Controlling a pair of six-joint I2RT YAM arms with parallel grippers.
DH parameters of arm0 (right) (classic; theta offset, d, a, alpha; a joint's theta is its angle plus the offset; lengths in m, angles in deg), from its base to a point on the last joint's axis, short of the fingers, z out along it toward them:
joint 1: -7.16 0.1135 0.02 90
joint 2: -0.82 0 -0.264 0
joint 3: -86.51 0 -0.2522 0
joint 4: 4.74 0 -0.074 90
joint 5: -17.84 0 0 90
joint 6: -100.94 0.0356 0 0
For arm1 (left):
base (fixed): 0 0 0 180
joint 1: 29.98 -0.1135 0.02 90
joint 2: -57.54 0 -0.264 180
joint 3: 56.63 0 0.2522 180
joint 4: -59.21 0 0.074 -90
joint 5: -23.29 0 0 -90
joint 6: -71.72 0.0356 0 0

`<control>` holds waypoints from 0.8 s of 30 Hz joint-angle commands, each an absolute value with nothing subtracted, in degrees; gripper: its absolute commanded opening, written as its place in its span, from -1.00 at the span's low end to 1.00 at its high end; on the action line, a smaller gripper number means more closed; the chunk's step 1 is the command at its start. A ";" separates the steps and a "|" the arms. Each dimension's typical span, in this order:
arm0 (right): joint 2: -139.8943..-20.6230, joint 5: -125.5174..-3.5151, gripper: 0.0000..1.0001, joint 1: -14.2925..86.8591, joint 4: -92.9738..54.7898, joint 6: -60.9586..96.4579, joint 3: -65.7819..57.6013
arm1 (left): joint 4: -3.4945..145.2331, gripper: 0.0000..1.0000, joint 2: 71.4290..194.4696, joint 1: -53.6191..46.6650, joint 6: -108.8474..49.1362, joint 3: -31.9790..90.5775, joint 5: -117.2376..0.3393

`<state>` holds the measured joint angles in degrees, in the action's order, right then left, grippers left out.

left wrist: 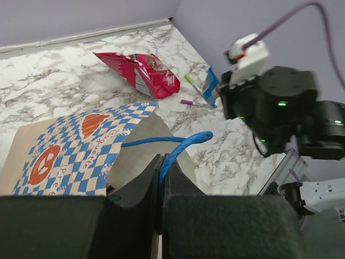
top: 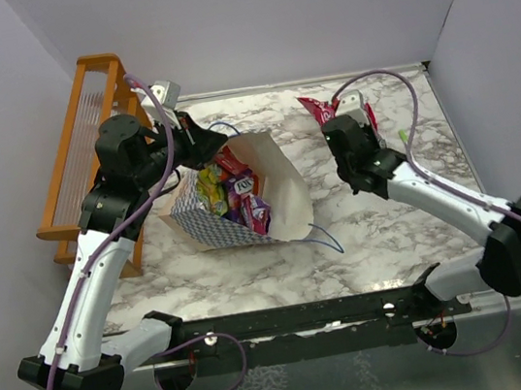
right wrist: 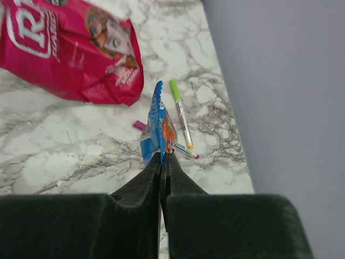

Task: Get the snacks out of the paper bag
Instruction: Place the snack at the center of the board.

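The paper bag (top: 284, 187) stands upright mid-table with its mouth facing up, and several colourful snack packets (top: 231, 194) show inside it. My left gripper (left wrist: 161, 162) is shut on the bag's blue cord handle (left wrist: 180, 148), at the bag's back rim. The bag's checkered side (left wrist: 70, 156) shows in the left wrist view. My right gripper (right wrist: 163, 157) is shut on a blue packet (right wrist: 159, 127), held above the table at the back right (top: 359, 121). The large pink-red packet (right wrist: 64, 51) lies flat on the marble (left wrist: 143, 73).
A green pen (right wrist: 180, 110) and a purple pen (right wrist: 186, 151) lie near the right wall, under the blue packet. An orange wooden rack (top: 86, 143) stands along the left wall. The bag's other blue handle (top: 324, 236) sticks out from the rim.
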<state>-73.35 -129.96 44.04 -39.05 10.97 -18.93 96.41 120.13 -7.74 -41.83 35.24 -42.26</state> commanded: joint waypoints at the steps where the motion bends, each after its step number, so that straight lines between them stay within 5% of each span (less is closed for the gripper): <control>1: -82.40 -125.86 -0.98 40.58 -44.07 18.90 -18.14 | 92.69 -1.00 119.27 -7.65 -43.01 36.91 -36.89; 14: -102.65 -118.25 -0.97 38.61 -46.07 26.48 -13.17 | 87.62 -1.00 117.95 -7.65 -44.04 32.71 -30.17; 24: -103.33 -101.53 -0.32 38.56 -42.75 27.83 -8.47 | 86.09 -1.00 117.49 -7.65 -43.77 31.09 -25.32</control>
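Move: The right hand holds the small blue snack above the bare marble patch where it will go: that spot is about 22 cm below, 4 cm ahead and 2 cm to the right. The red snack bag lies about 20 cm straight beyond the spot; the magenta marker is about 13 cm to its right and 4 cm farther out. The paper bag's middle stands some 32 cm left of the hand and 2 cm ahead. From the left hand, the spot is about 36 cm right, 10 cm ahead and 39 cm down. Down fast by nearly 20 cm, the right hand takes the blue snack to the bare table on the near side of the red bag, its fingers tipping some 25 degrees farther downward; near the bottom it swings left and a little forward, opens about a quarter and lets go. The left hand keeps its pinch on the blue bag handle, easing back and right about 3 cm while turning slightly clockwise. ##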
